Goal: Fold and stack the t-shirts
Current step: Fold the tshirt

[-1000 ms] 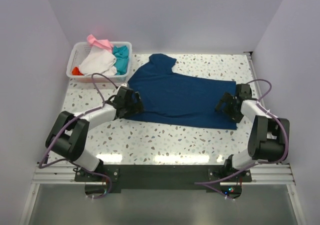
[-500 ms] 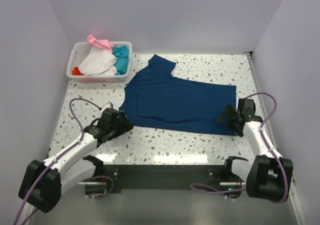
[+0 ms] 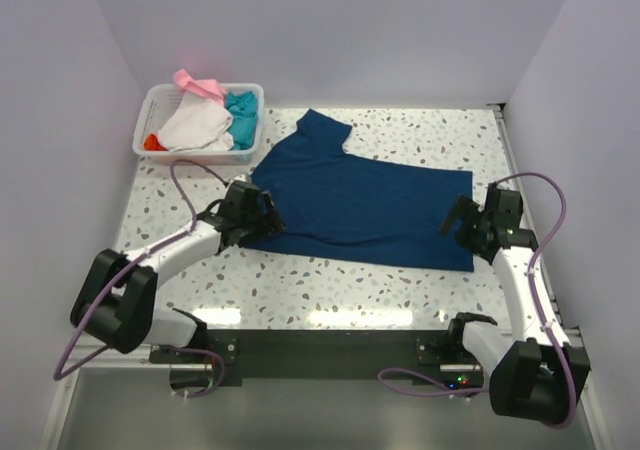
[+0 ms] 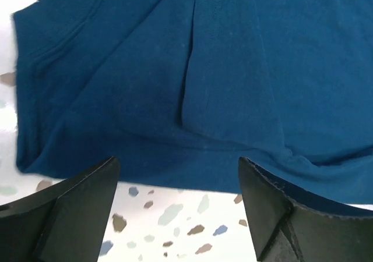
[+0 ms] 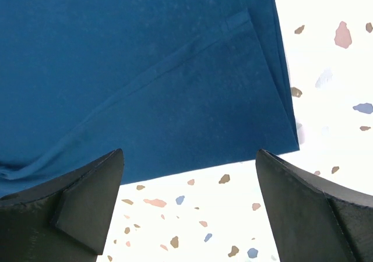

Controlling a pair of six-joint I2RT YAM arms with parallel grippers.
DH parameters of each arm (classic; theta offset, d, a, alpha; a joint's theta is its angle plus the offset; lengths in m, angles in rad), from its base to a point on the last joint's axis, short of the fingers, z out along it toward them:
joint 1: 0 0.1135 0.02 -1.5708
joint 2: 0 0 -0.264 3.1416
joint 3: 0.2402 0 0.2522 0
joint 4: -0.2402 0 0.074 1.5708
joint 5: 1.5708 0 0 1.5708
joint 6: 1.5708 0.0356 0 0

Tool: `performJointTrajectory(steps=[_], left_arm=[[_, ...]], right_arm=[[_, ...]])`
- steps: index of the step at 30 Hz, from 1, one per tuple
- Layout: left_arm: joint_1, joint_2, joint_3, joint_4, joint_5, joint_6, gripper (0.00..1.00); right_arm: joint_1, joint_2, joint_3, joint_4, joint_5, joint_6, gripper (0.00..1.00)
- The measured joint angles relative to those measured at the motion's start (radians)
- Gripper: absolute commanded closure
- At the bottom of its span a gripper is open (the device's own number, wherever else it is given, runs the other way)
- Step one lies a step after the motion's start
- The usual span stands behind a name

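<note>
A dark navy t-shirt (image 3: 360, 200) lies spread flat on the speckled table, plain side up, with no print showing. My left gripper (image 3: 262, 213) is open and empty at the shirt's near-left edge. In the left wrist view the shirt (image 4: 204, 70) fills the top, and the left gripper (image 4: 178, 164) straddles its hem. My right gripper (image 3: 458, 222) is open and empty at the near-right corner. In the right wrist view the shirt (image 5: 145, 70) and its corner lie just beyond the right gripper (image 5: 189, 157). White (image 3: 195, 125), teal (image 3: 242, 110), pink (image 3: 200, 85) and orange-red (image 3: 152, 142) tees sit in the basket.
The white plastic basket (image 3: 190, 157) stands at the far left, close to the shirt's sleeve. Lilac walls close the table on the left, back and right. Cables loop from both arms.
The left arm drew back toward the near edge, then returned to the shirt's near-left edge. The right gripper lifted and drew back above the right corner. The shirt slid a little nearer early on.
</note>
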Motion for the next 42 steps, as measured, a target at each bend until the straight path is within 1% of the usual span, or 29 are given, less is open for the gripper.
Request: performJointTrajectory(steps=[1, 2, 7, 13, 15, 16, 19, 21, 22, 28, 30, 33, 34, 35, 36, 42], left_arm=[[-0.001, 0.035, 0.013, 0.007, 0.004, 0.003, 0.22], [-0.001, 0.069, 0.027, 0.016, 0.006, 0.008, 0.29], [-0.003, 0.192, 0.075, 0.052, 0.025, 0.023, 0.41], [-0.006, 0.223, 0.087, 0.074, 0.031, 0.026, 0.56], [-0.006, 0.235, 0.093, 0.082, 0.033, 0.026, 0.58], [-0.006, 0.243, 0.097, 0.088, 0.034, 0.027, 0.61], [-0.007, 0.266, 0.106, 0.096, 0.040, 0.026, 0.62], [-0.008, 0.268, 0.110, 0.099, 0.040, 0.026, 0.65], [-0.008, 0.268, 0.110, 0.099, 0.040, 0.026, 0.68], [-0.008, 0.284, 0.134, 0.090, 0.033, 0.026, 0.74], [-0.008, 0.297, 0.158, 0.082, 0.026, 0.028, 0.74], [-0.008, 0.311, 0.190, 0.082, 0.021, 0.034, 0.81], [-0.008, 0.314, 0.196, 0.082, 0.021, 0.034, 0.92], [-0.008, 0.317, 0.202, 0.080, 0.020, 0.033, 0.99], [-0.008, 0.322, 0.208, 0.079, 0.019, 0.037, 1.00], [-0.010, 0.363, 0.251, 0.080, 0.023, 0.056, 1.00]], right_arm=[[0.000, 0.006, 0.000, -0.005, 0.000, -0.001, 0.01], [0.000, 0.013, 0.000, -0.008, 0.000, -0.002, 0.01], [0.000, 0.019, 0.000, -0.010, -0.001, -0.003, 0.01], [0.000, 0.026, 0.000, -0.010, -0.005, -0.003, 0.01], [0.000, 0.026, 0.000, -0.010, -0.007, -0.003, 0.01], [0.000, 0.026, 0.000, -0.009, -0.008, -0.003, 0.01], [0.000, 0.026, 0.000, -0.009, -0.015, -0.003, 0.01], [0.000, 0.026, 0.000, -0.009, -0.020, -0.004, 0.01], [0.000, 0.027, 0.000, -0.009, -0.022, -0.004, 0.01], [0.000, 0.032, 0.000, -0.008, -0.023, -0.004, 0.01], [0.000, 0.039, 0.000, -0.008, -0.023, -0.004, 0.01], [0.000, 0.041, 0.000, -0.008, -0.024, -0.004, 0.01], [0.000, 0.041, 0.000, -0.008, -0.024, -0.004, 0.01], [0.000, 0.041, 0.000, -0.008, -0.024, -0.004, 0.01], [0.000, 0.042, 0.000, -0.008, -0.024, -0.004, 0.01], [0.000, 0.052, 0.000, -0.008, -0.026, -0.004, 0.01]])
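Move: The folded edge of the t-shirt's upper layer lies some 5 cm ahead of the left hand, 3 cm to its right and 3 cm below. The shirt's near-left corner is about 9 cm to the left hand's left and 1 cm back; the clothes basket is some 28 cm ahead and 21 cm left. From the idle right hand the folded edge lies roughly 45 cm left, about level fore-and-aft, 8 cm below. Left hand sinks about 3 cm, then slides forward, 6 cm in all, and right, closing to pinch the fold. ##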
